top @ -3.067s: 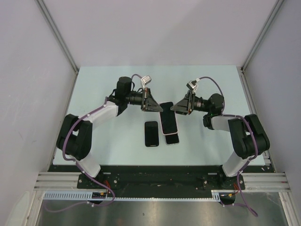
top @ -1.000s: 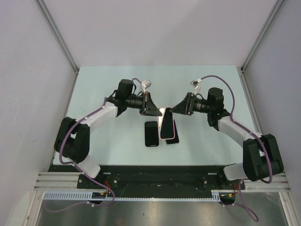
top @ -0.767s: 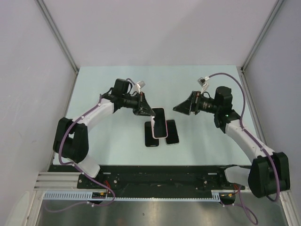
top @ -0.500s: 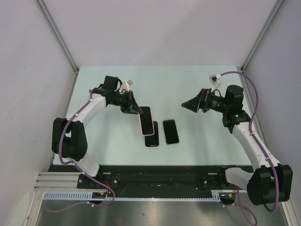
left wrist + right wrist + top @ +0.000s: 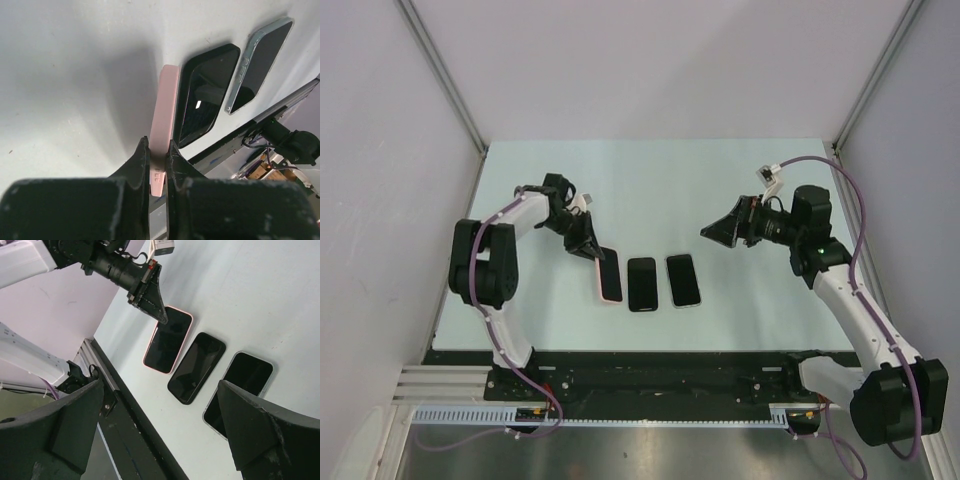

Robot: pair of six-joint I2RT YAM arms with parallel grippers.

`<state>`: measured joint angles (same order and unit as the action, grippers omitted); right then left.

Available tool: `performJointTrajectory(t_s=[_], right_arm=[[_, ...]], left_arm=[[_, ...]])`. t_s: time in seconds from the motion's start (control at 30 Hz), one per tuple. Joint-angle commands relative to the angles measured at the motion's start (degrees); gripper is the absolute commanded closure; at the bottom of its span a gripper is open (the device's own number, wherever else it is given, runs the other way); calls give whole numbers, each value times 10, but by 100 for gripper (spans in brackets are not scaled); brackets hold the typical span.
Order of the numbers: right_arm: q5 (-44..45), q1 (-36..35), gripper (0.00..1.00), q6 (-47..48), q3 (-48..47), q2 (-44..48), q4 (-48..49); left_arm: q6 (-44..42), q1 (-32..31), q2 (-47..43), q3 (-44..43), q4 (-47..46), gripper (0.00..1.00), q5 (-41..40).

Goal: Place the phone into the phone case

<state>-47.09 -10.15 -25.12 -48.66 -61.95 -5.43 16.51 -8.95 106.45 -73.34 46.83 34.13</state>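
Note:
A phone with a dark screen in a pink case (image 5: 608, 275) lies leftmost in a row of three near the table's front edge. My left gripper (image 5: 585, 243) is shut on the far end of the pink case (image 5: 164, 112); I cannot tell whether the phone rests on the table. My left gripper (image 5: 157, 145) clamps the case's thin edge. A black phone (image 5: 641, 284) lies in the middle and a silver-edged phone (image 5: 683, 280) on the right. My right gripper (image 5: 720, 232) is open and empty, raised to their right. The right wrist view shows the pink phone (image 5: 169, 339).
The black phone (image 5: 202, 102) and the silver-edged phone (image 5: 260, 65) lie flat beside the pink one, with narrow gaps between them. The black front rail (image 5: 650, 362) runs just below the row. White walls enclose the table on three sides.
My left gripper has carried the pink-cased phone from above the other two phones to their left and lowered it. My right gripper has let go and drawn back to the right.

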Motion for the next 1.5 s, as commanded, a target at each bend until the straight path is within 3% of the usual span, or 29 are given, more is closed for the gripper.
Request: performJointTrajectory(t_s=[0.0,0.17,0.43,0.6,0.83,0.93,1.0,1.07,1.13,1.2,1.3,1.47], right_arm=[[20,-13,0,17,-13,23,-5],[49,-16,0,27,-13,29,-28],[60,-16,0,32,-13,27,-34],[91,-16,0,39,-13,26,-48],[144,-17,0,29,-21,18,-87],[209,-28,0,20,-41,16,-135],[265,-38,0,16,-47,17,-161],[272,-46,0,8,-48,19,-167],[257,-48,0,0,-49,19,-172],[258,-49,0,1,-57,23,-184],[269,-48,0,8,-71,39,-200],[271,-42,0,-4,-88,74,-197]], left_arm=[[-29,2,24,-31,30,90,-31],[-30,2,41,-35,45,67,-99],[-28,2,38,-37,41,63,-144],[-22,2,9,-37,37,52,-163],[-10,2,-132,-36,-18,39,-119],[-14,2,-207,-39,-50,32,-91],[-15,2,-248,-25,-83,27,-72],[-14,2,-309,-12,-115,17,-66],[-17,2,-363,1,-125,14,-70],[-31,2,-394,1,-126,0,-71],[-22,2,-445,18,-132,0,-79],[26,2,-533,114,-238,0,-1]])
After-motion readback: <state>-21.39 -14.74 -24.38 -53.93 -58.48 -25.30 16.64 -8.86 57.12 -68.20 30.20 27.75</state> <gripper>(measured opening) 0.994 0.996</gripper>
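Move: The left hand still pinches the pink-cased phone by its left edge, its middle some 4 cm back and 3 cm right of that hand and 3 cm below. The bare spot for it lies 5 cm back, 2 cm right and 5 cm down; the black phone is about 12 cm right and 7 back, the clear-cased phone 23 right and 6 back. From the right hand the spot is roughly 32 cm left, 3 back and 24 below. The left hand sinks about 4 cm and slides as far to the left, rolling its left side up some 15 degrees while its fingers ease open and let go of the pink-cased phone's edge, then it rises about 30 cm clear, fingers opening wide and swinging up from pointing down. The open right hand drifts about 4 cm right and dips slightly, turning clockwise, touching nothing. ##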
